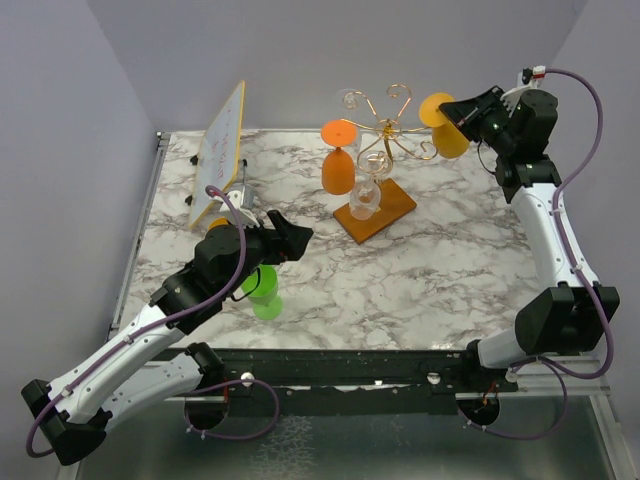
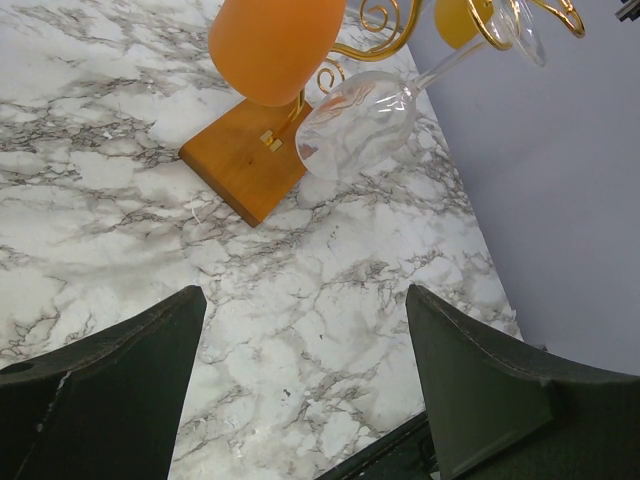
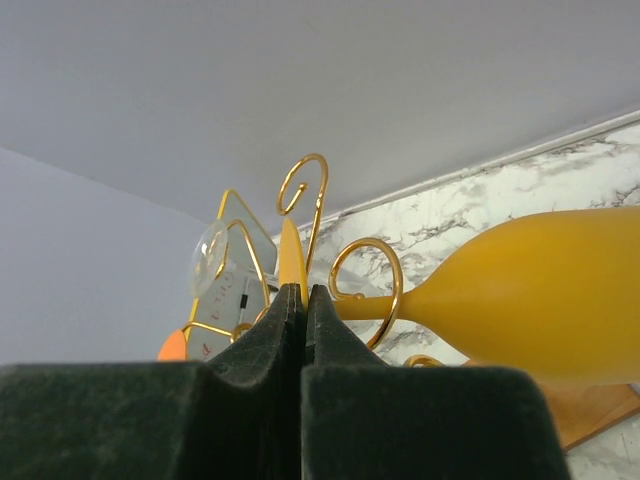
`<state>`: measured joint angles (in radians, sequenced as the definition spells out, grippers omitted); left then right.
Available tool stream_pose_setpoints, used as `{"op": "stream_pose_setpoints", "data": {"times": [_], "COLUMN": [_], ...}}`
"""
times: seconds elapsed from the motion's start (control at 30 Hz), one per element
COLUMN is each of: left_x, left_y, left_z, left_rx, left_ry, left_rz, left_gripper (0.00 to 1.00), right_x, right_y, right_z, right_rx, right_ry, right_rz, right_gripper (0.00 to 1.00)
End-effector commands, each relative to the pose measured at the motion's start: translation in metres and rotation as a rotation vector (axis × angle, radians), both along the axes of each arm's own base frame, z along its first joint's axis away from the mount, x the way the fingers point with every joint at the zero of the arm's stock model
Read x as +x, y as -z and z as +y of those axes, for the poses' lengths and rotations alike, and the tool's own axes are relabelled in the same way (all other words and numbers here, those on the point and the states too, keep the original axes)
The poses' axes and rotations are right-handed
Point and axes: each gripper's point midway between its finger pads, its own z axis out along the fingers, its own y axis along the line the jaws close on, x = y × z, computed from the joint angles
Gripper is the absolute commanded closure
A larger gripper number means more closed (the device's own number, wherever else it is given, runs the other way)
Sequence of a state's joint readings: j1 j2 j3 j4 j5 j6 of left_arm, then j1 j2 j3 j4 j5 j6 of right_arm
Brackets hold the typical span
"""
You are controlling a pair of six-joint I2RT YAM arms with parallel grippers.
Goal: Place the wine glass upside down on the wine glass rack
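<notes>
The gold wire wine glass rack (image 1: 385,128) stands on its brown wooden base (image 1: 385,215) at the back middle. An orange glass (image 1: 338,165) and a clear glass (image 1: 365,195) hang from it upside down. My right gripper (image 1: 447,108) is shut on the thin foot (image 3: 291,255) of a yellow wine glass (image 3: 540,290), held at the rack's right side. The stem lies inside a gold curl (image 3: 368,285), bowl tilted down. My left gripper (image 1: 292,238) is open and empty over the table, left of the rack; its wrist view shows the fingers (image 2: 120,390) wide apart.
A tilted whiteboard (image 1: 222,150) stands at the back left. A green glass (image 1: 263,290) sits on the marble table (image 1: 420,280) under my left arm. In the left wrist view the orange bowl (image 2: 275,45), clear glass (image 2: 355,120) and wooden base (image 2: 250,165) lie ahead.
</notes>
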<state>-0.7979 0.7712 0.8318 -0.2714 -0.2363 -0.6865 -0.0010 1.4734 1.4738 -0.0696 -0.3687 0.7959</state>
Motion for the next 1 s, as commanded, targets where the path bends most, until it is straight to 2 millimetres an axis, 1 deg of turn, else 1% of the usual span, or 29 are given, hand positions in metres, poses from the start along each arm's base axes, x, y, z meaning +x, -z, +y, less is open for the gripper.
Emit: {"op": "stream_pose_setpoints", "data": {"times": [0.0,0.07,0.2,0.43,0.53,0.63,0.73,0.83,0.97], "left_x": [0.003,0.003,0.003,0.003,0.004,0.004,0.004,0.004,0.004], "left_y": [0.004,0.005,0.008,0.010,0.009,0.009,0.008,0.009,0.006], "left_z": [0.005,0.005,0.004,0.005,0.006,0.006,0.006,0.005,0.004], "left_rx": [0.021,0.024,0.032,0.032,0.034,0.037,0.037,0.038,0.033], "left_ry": [-0.021,-0.021,-0.020,-0.024,-0.026,-0.027,-0.027,-0.027,-0.019], "left_rz": [-0.007,-0.006,0.000,0.003,0.000,-0.002,-0.003,-0.001,-0.004], "left_gripper": [0.18,0.17,0.17,0.17,0.17,0.17,0.17,0.17,0.17], "right_x": [0.004,0.009,0.019,0.025,0.026,0.028,0.027,0.025,0.022], "right_y": [-0.005,-0.002,0.002,0.007,0.007,0.005,0.004,0.003,0.002], "right_z": [-0.010,-0.010,-0.005,0.006,0.007,0.006,0.002,0.001,0.000], "right_rx": [-0.035,-0.040,-0.050,-0.042,-0.043,-0.052,-0.066,-0.076,-0.082], "right_ry": [0.059,0.059,0.023,-0.050,-0.060,-0.052,-0.033,-0.025,-0.020], "right_rz": [-0.029,-0.023,-0.018,-0.015,-0.014,-0.013,-0.008,-0.008,0.003], "right_gripper": [0.99,0.99,0.94,0.86,0.77,0.62,0.51,0.44,0.41]}}
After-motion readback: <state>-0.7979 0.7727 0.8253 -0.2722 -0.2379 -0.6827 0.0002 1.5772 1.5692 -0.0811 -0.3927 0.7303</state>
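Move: At the rack's right rear hook, the right hand already grips the foot of the upside-down yellow glass; the hook is roughly 2 cm ahead, 2 cm left and 2 cm below. The rack's empty right front hook lies 8 cm back and 3 cm left, and the hanging orange glass 20 cm left, 5 cm back and 8 cm lower. From the idle left hand, the aimed-at hook is about 24 cm ahead, 24 cm right and 8 cm higher. Easing forward about 2.5 cm and down 2 cm, the right hand settles the yellow glass's foot onto the right rear hook with its stem in the curl. The fingers then open to a bit over half, letting go of the foot, while the hand rises about 1.5 cm and stops with the foot still between the parted fingertips. ##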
